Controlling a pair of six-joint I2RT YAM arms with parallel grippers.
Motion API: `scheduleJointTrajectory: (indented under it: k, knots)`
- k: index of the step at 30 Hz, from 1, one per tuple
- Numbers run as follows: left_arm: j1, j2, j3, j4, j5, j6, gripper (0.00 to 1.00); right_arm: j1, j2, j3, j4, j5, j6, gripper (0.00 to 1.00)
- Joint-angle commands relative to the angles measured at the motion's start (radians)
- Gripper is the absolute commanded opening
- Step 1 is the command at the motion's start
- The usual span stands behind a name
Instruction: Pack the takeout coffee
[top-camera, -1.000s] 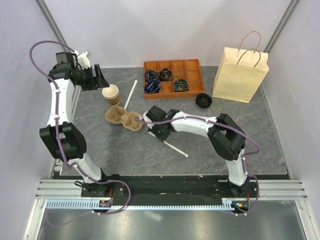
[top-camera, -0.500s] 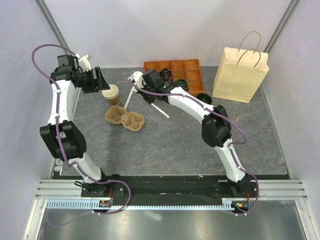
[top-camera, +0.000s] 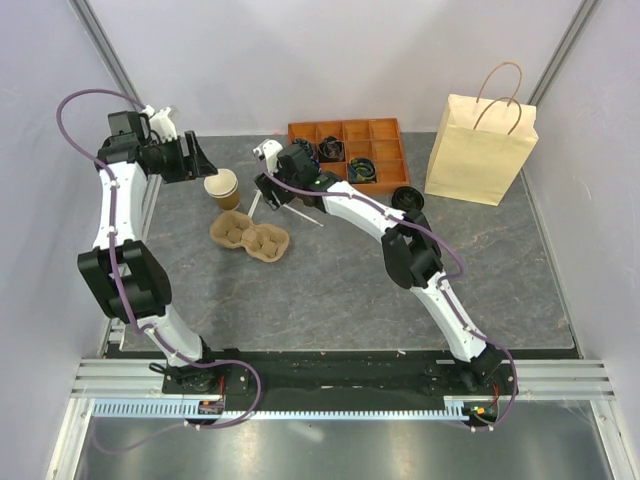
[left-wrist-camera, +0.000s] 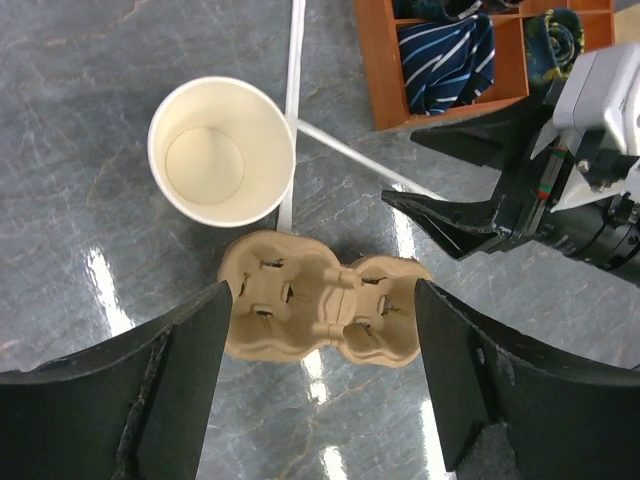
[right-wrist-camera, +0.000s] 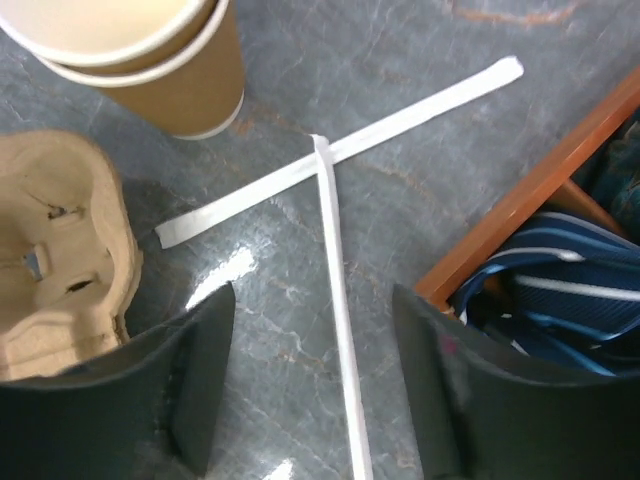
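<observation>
The takeout coffee is out of view. A lidless brown paper cup (top-camera: 222, 188) (left-wrist-camera: 220, 150) (right-wrist-camera: 150, 60) stands upright at the back left, cream inside. My left gripper (top-camera: 195, 155) (left-wrist-camera: 322, 295) hangs open above the cup and the tan pulp carrier (top-camera: 250, 237) (left-wrist-camera: 320, 310), holding nothing. My right gripper (top-camera: 270, 190) (right-wrist-camera: 312, 300) is open low over the table, just right of the cup. A white wrapped straw (right-wrist-camera: 340, 330) (top-camera: 300, 213) lies on the table between its fingers, its end touching a second straw (right-wrist-camera: 340, 150) (top-camera: 258, 195).
A black lid (top-camera: 407, 199) lies on the table left of the upright paper bag (top-camera: 480, 150) at the back right. An orange compartment tray (top-camera: 390, 130) with dark bundles sits at the back centre, close to my right gripper.
My right arm swung from mid-table to the back left beside the cup, carrying the straw. Its jaws then opened and the straw now lies on the table. The left gripper barely moved.
</observation>
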Motion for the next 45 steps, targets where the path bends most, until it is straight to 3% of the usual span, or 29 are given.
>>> scheduleJointTrajectory:
  k: [1,5,8,14,17,25,45]
  knots:
    - [-0.034,0.017,0.047,-0.021,-0.023,0.133,0.81,-0.006,-0.055,0.056,0.094,-0.028,0.064,0.76]
    - [-0.105,0.072,0.116,-0.102,-0.169,0.237,0.79,-0.015,-0.175,-0.004,0.076,-0.088,0.126,0.84]
    - [-0.126,0.1,0.149,-0.134,-0.168,0.274,0.76,-0.031,-0.296,-0.095,0.052,-0.117,0.132,0.9]
    - [-0.223,0.157,0.186,-0.133,-0.382,0.357,0.54,-0.09,-0.521,-0.299,-0.051,-0.203,0.144,0.98]
    - [-0.235,0.196,0.216,-0.136,-0.421,0.362,0.52,-0.103,-0.572,-0.379,-0.105,-0.216,0.12,0.98]
    - [-0.248,0.256,0.227,-0.135,-0.484,0.38,0.49,-0.112,-0.595,-0.414,-0.154,-0.249,0.13,0.98]
    - [-0.295,0.345,0.267,-0.122,-0.47,0.388,0.43,-0.12,-0.526,-0.356,-0.15,-0.267,0.17,0.98]
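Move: Standing about 7 cm ahead of the left hand, 1 cm to its right and some 17 cm below is the cup stack. Behind that stack and to its right, the pulp carrier lies 2 cm back and 6 cm right of the left hand; a white strip is 11 cm ahead, 9 cm right. From the right hand, the cup stack stands roughly 12 cm left, 2 cm ahead; the crossing strip's middle lies 3 cm right, 7 cm below. Sinking about 10 cm towards the cup stack's rim, the left hand also eases forward and right, tipping its fingers more steeply down, rolling its left side up some 30 degrees and narrowing them by nearly half; contact can't be seen. The right hand, opening fully, rises about 19 cm while drawing back and right, away from the crossing strip and cups, then sinks partway. ##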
